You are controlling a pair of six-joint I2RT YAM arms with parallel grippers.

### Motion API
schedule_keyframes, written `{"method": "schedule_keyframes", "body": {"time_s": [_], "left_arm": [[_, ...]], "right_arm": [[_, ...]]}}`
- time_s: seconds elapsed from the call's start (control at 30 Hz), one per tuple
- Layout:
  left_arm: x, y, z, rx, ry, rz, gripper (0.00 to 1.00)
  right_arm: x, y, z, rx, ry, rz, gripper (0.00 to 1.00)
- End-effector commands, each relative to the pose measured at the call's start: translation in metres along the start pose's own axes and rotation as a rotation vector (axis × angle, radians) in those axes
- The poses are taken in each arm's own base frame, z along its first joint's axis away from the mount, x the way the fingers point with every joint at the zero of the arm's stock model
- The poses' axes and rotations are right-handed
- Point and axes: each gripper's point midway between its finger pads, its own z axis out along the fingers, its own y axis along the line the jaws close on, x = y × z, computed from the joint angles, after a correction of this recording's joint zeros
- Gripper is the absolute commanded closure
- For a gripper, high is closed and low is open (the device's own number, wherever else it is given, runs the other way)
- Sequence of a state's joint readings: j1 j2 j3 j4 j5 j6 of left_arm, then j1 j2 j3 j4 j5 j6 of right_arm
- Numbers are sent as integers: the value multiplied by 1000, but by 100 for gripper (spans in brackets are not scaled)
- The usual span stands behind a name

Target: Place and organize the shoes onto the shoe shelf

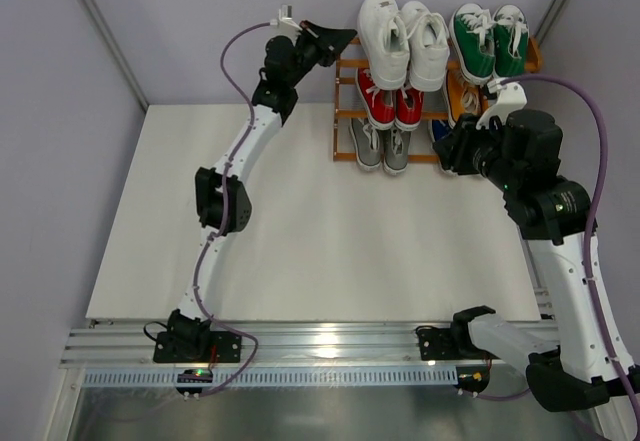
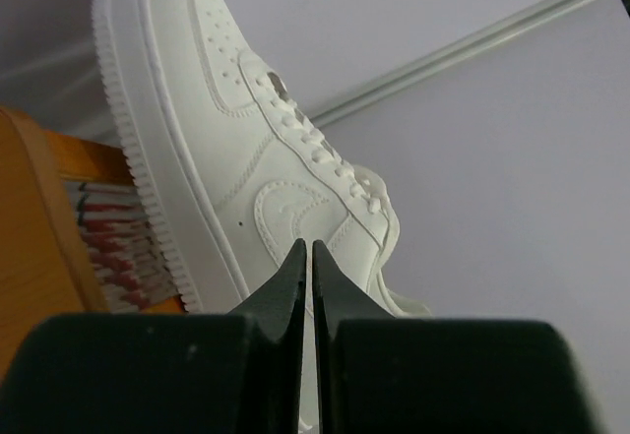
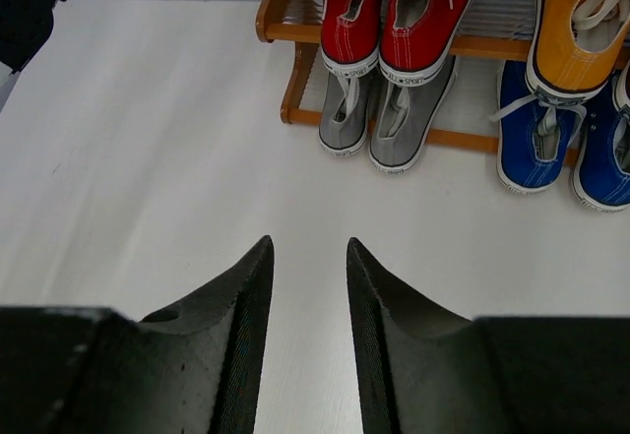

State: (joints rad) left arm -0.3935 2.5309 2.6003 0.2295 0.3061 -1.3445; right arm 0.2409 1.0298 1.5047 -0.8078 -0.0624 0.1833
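The wooden shoe shelf [image 1: 345,111] stands at the table's far edge. Its top tier holds the white pair [image 1: 405,36] and the green pair [image 1: 490,41]. The red pair [image 1: 390,103] is on the middle tier and the grey pair [image 1: 380,146] on the bottom. My left gripper [image 1: 335,41] is shut and empty at the shelf's upper left corner, just beside the left white shoe [image 2: 246,158]. My right gripper [image 1: 450,151] is open and empty over the table in front of the shelf. The right wrist view shows the red [image 3: 394,21], grey [image 3: 389,109], orange [image 3: 571,31] and blue [image 3: 536,129] pairs.
The white table [image 1: 300,241] stretches in front of the shelf. My right arm [image 1: 530,181] covers the shelf's lower right in the top view. The shelf's orange side frame [image 2: 39,227] is close to my left gripper [image 2: 307,247]. Grey walls enclose the table.
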Motion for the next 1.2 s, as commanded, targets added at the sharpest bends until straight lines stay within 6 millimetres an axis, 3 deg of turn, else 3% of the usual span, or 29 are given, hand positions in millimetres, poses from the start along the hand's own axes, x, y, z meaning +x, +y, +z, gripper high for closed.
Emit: {"method": "schedule_keyframes", "body": {"time_s": [0.0, 0.17, 0.27, 0.33, 0.37, 0.4, 0.43, 0.47, 0.5, 0.57, 0.6, 0.63, 0.7, 0.83, 0.93, 1.03, 1.1, 1.13, 1.17], "left_arm": [[10, -64, -8, 100, 50, 105, 100], [27, -48, -5, 66, 86, 79, 100], [39, -58, -13, 78, 159, 81, 100], [43, -67, -23, 73, 192, 98, 100], [46, -66, -37, 37, 205, 126, 100], [40, -75, -46, 26, 182, 159, 100], [38, -79, -55, 12, 164, 185, 100], [36, -89, -78, -14, 151, 211, 100], [31, -90, -88, -32, 133, 267, 100], [20, -94, -109, -68, 102, 304, 100], [19, -97, -127, -91, 104, 317, 100], [18, -102, -138, -95, 109, 330, 100], [14, -100, -157, -135, 116, 347, 100], [22, -102, -212, -208, 134, 408, 100], [25, -102, -246, -242, 119, 435, 100], [30, -87, -270, -308, 121, 435, 100], [34, -75, -287, -348, 121, 432, 100], [37, -68, -296, -366, 125, 426, 100], [39, -65, -299, -378, 132, 421, 100]], "right_arm": [[-13, -2, 2, 20, -64, 6, 63], [-11, -15, 5, 86, -90, 34, 75], [-21, -10, 22, 48, -152, 14, 75], [-21, 0, 37, -16, -150, -1, 82], [-21, 2, 56, -33, -137, -17, 92], [-22, 5, 63, -54, -133, -24, 96], [-27, 11, 71, -80, -136, -33, 96], [-31, 19, 78, -127, -141, -50, 96], [-29, 21, 93, -145, -123, -66, 96], [-48, 32, 102, -204, -181, -96, 96], [-48, 29, 115, -192, -175, -106, 96], [-66, 25, 116, -150, -218, -106, 96], [-86, -17, 121, 93, -283, -78, 96], [-118, -58, 106, 314, -387, -45, 96], [-118, -86, 94, 454, -394, -23, 96], [-118, -106, 96, 500, -388, 13, 96], [-114, -114, 114, 490, -355, 13, 96], [-122, -116, 118, 478, -363, 10, 96], [-116, -121, 135, 468, -334, 1, 96]]}}
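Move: The left green shoe on the top rack row lies about 27 cm ahead of the right hand, 9 cm to its right and 7 cm above. The right green shoe stands 6 cm farther right; the right white shoe is level with the left green one, 11 cm to its left. For the left hand, that left green shoe is some 22 cm right, 4 back and 4 above; the left white shoe is 6 cm right, 2 back and 3 above. Forward, dipping about 4 cm and then rising, the right hand travels some 17 cm towards the left green shoe, swinging right late, turning roughly 25 degrees clockwise and levelling out as its half-open fingers shut empty. The left hand, still shut, backs away from the left white shoe by about 26 cm, first edging right, then sweeping left, its height dipping, rising and falling again. ##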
